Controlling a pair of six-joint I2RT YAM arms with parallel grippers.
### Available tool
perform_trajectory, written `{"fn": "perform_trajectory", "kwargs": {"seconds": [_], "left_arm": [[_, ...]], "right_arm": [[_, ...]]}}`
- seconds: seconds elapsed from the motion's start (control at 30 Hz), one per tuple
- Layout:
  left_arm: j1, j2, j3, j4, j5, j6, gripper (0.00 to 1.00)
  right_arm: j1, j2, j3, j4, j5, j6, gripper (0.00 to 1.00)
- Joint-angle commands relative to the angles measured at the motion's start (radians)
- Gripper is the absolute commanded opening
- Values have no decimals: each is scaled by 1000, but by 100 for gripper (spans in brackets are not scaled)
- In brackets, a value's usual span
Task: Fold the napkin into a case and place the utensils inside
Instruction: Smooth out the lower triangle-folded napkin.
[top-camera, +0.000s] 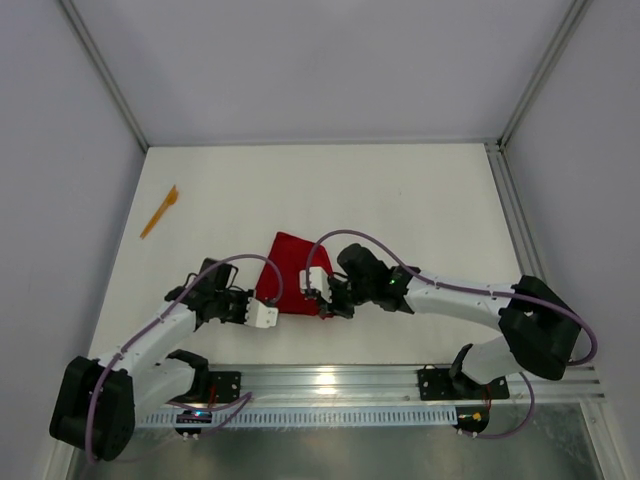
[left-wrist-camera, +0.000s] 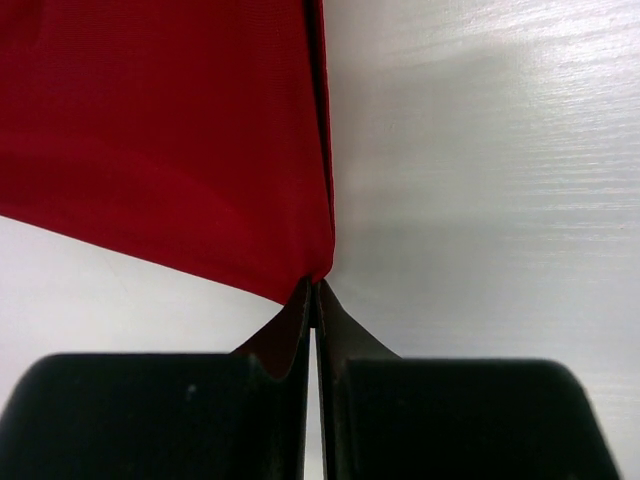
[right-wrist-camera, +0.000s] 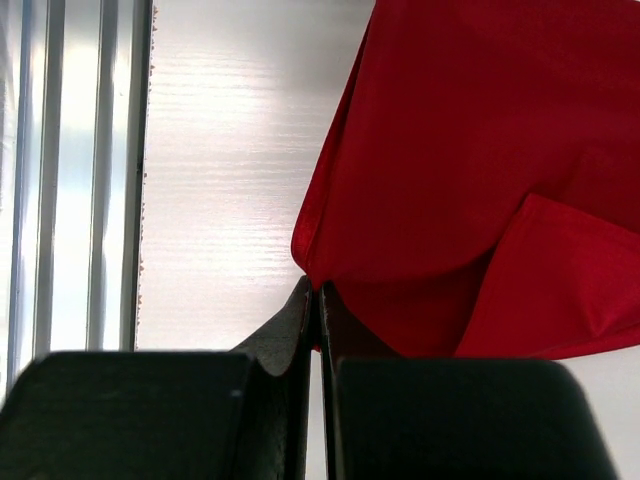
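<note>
The red napkin (top-camera: 288, 268) lies partly folded on the white table, between my two grippers. My left gripper (top-camera: 267, 316) is at its near left corner, and in the left wrist view the napkin (left-wrist-camera: 170, 130) has that corner pinched between the shut jaws of the left gripper (left-wrist-camera: 316, 290). My right gripper (top-camera: 320, 293) holds the near right corner; in the right wrist view the napkin (right-wrist-camera: 470, 150) bunches up, a flap doubled over, from the shut jaws of the right gripper (right-wrist-camera: 318, 292). One orange utensil (top-camera: 159, 212) lies far left, apart from both arms.
An aluminium rail (top-camera: 330, 380) runs along the near table edge and shows as metal strips (right-wrist-camera: 60, 170) left of the right gripper. Pale enclosure walls and frame posts (top-camera: 105, 75) bound the table on the left, back and right.
</note>
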Motion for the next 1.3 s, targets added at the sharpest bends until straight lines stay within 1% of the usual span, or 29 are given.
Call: {"fn": "perform_trajectory", "kwargs": {"seconds": [0.0, 0.03, 0.07, 0.1, 0.2, 0.27, 0.4, 0.5, 0.57, 0.63, 0.67, 0.7, 0.73, 0.77, 0.8, 0.83, 0.9, 0.93, 0.97, 1.0, 1.03, 1.07, 1.1, 1.17, 1.2, 1.27], "left_arm": [[18, 5, -8, 50, -66, 71, 0], [16, 2, -8, 35, -68, 86, 2], [18, -1, -8, 23, -73, 132, 10], [18, -4, -8, 15, -73, 153, 25], [18, -11, -3, -20, -74, 221, 43], [18, 0, -3, -28, -77, 255, 48], [18, 9, -9, 26, -60, 273, 50], [16, 12, 0, 17, 8, 266, 53], [15, 17, 2, 1, 25, 247, 55], [13, 12, 5, 0, 47, 177, 57], [12, 6, 9, 4, 59, 134, 65], [12, 2, 34, 1, 84, 84, 68], [13, -3, 47, -2, 97, -49, 73], [13, -9, 61, -8, 110, -113, 90], [12, -26, 78, -26, 133, -159, 99], [13, -37, 80, -19, 140, -255, 99], [12, -87, 66, 26, 154, -373, 99], [12, -106, 58, 82, 167, -476, 99], [10, -125, 51, 118, 156, -525, 99], [0, -159, 28, 163, 135, -582, 99], [-16, -170, 17, 255, 80, -637, 99], [-34, -176, 9, 286, 47, -708, 99], [-81, -178, -1, 315, 12, -737, 99], [-128, -158, -8, 395, -52, -799, 99], [-164, -141, -5, 414, -65, -831, 99], [-192, -77, 0, 479, -85, -854, 99]], "right_arm": [[-2, 6, 18, 39, -44, 31, 3], [0, 9, 18, 39, -46, 30, 3], [0, 10, 15, 39, -49, 31, 3], [0, 10, 15, 39, -47, 31, 3], [0, 3, 10, 39, -43, 25, 3], [0, -2, 10, 36, -43, 22, 3], [0, -8, 17, 33, -43, 21, 3], [0, -7, 24, 36, -41, 33, 3], [0, -8, 36, 41, -38, 44, 3], [0, -13, 50, 56, -29, 74, 3], [-2, -16, 55, 62, -24, 86, 3], [-3, -19, 61, 69, -18, 99, 3], [-5, -17, 76, 73, -17, 109, 3], [-8, -16, 84, 70, -20, 126, 3], [-9, -13, 92, 72, -23, 136, 3], [-13, -10, 104, 72, -24, 143, 3], [-16, 0, 112, 72, -24, 163, 3], [-20, 1, 115, 78, -26, 169, 3], [-22, 1, 115, 81, -27, 185, 3], [-23, 1, 115, 91, -32, 194, 3], [-29, 1, 113, 98, -33, 203, 3], [-32, 0, 115, 105, -37, 215, 3], [-36, -2, 115, 111, -38, 243, 3], [-43, 1, 124, 112, -40, 260, 3], [-45, 1, 127, 113, -41, 264, 3], [-45, 1, 130, 112, -40, 264, 3]]}}
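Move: The napkin corner in the left fingers lies right at that hand. The napkin corner held by the right fingers is about 15 cm to its right, 3 cm nearer the base and a few centimetres higher; it lies right at the right hand's tips. The napkin's middle sits some 6 cm ahead of the left hand and 10 cm to its right; the small folded flap is roughly 4 cm ahead and 16 cm right. Left fingers open, freeing their corner, then rise and swing right, each 6 cm; right, still gripping, lifts 4 cm. ##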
